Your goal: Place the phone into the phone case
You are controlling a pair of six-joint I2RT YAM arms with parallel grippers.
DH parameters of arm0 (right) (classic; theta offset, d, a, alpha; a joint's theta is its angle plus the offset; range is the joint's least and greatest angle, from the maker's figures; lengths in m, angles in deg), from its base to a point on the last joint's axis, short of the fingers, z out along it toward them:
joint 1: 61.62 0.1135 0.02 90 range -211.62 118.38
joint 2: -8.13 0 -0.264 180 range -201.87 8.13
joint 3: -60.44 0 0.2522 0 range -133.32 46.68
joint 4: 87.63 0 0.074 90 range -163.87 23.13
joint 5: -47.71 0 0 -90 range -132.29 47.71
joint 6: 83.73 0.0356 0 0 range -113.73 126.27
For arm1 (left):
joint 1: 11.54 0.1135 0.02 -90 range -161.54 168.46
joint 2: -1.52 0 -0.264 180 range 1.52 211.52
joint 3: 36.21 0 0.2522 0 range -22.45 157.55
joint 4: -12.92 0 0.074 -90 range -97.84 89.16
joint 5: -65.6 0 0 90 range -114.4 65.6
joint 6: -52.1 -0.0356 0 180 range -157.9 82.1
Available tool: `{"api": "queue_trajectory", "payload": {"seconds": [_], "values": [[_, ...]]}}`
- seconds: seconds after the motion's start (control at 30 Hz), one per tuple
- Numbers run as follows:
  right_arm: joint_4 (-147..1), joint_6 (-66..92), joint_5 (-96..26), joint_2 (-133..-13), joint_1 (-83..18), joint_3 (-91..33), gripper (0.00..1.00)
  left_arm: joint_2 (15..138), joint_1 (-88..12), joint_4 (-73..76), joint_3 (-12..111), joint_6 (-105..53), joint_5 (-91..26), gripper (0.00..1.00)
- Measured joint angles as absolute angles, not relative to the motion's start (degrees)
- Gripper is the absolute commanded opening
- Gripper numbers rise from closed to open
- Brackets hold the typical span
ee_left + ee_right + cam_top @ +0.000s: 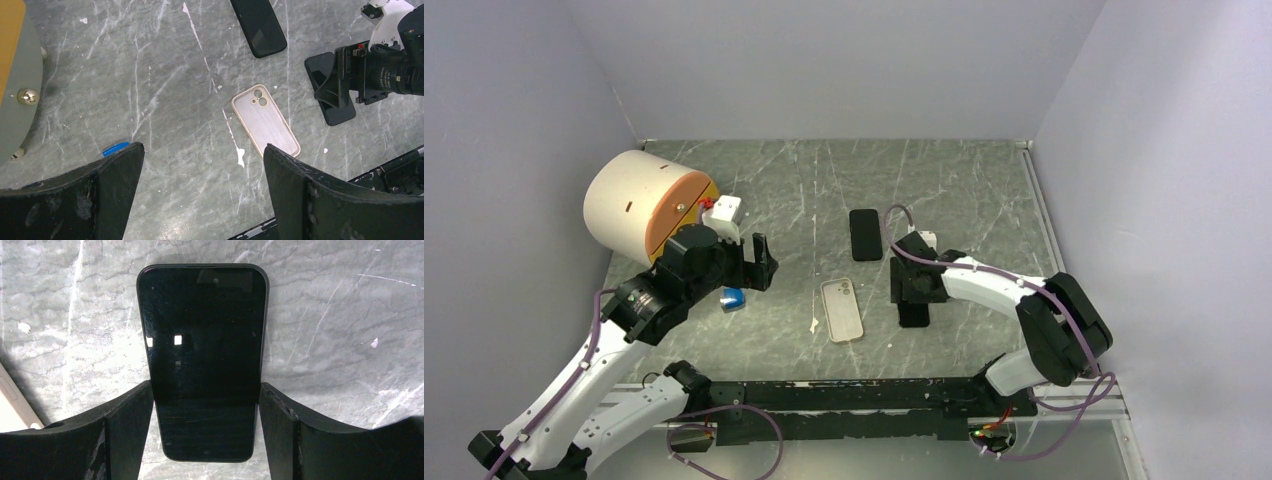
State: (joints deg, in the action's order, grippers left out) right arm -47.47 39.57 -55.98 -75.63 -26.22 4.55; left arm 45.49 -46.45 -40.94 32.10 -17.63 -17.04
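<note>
The phone (pixel 202 340), black with its screen up, lies flat on the grey marbled table. My right gripper (pixel 206 395) straddles its lower half, with a fingertip against each long edge. From above, the right gripper (pixel 914 290) covers most of the phone (pixel 914 318). The phone case (pixel 842 309) is pale beige and lies open side up just left of it, with its camera cutout at the far end. It also shows in the left wrist view as the phone case (pixel 265 125). My left gripper (pixel 204 165) hangs open above bare table, left of the case and holding nothing.
A second black phone (pixel 865 234) lies farther back. At the back left sits a big beige and orange cylinder (pixel 639 205). A small blue object (pixel 733 298) rests under the left arm. A black rail (pixel 854 395) runs along the near edge.
</note>
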Motion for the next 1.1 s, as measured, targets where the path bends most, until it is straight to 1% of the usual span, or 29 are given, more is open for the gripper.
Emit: {"api": "queue_trajectory", "payload": {"seconds": [0.2,0.67,0.97,1.1], "values": [[-47.4,40.2,-55.4,-74.7,-24.5,5.1,0.5,45.1,-46.5,-40.9,32.1,-17.6,-16.8,0.94],[-47.2,43.9,-54.7,-73.2,-18.6,4.3,0.46,43.6,-46.5,-41.0,32.1,-17.4,-15.1,0.94],[-47.3,47.7,-55.7,-73.3,-12.3,-1.4,0.44,41.0,-46.5,-41.0,32.1,-17.2,-13.2,0.94],[-49.5,49.9,-56.6,-74.2,-9.4,-4.1,0.43,39.9,-46.5,-41.0,32.1,-17.2,-12.1,0.94]]}}
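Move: The phone is already pinched in the right gripper, low at the table. The empty phone case lies about 17 cm to that gripper's left and 2 cm nearer the base, at roughly the same height. A second black phone lies about 18 cm ahead and 12 cm left, and a small white fleck about 24 cm left and 6 cm back. From the left gripper the case is some 14 cm right, level fore and aft, 24 cm below. Keep the right fingers pinched on the phone's long sides and carry it left towards the case, about 12 cm: first low with a slight draw back, then faster and climbing some 6 cm. Let the wrist roll so its left side rises roughly 15 degrees. Ease the open left gripper about 3 cm up and left, away from the case. ##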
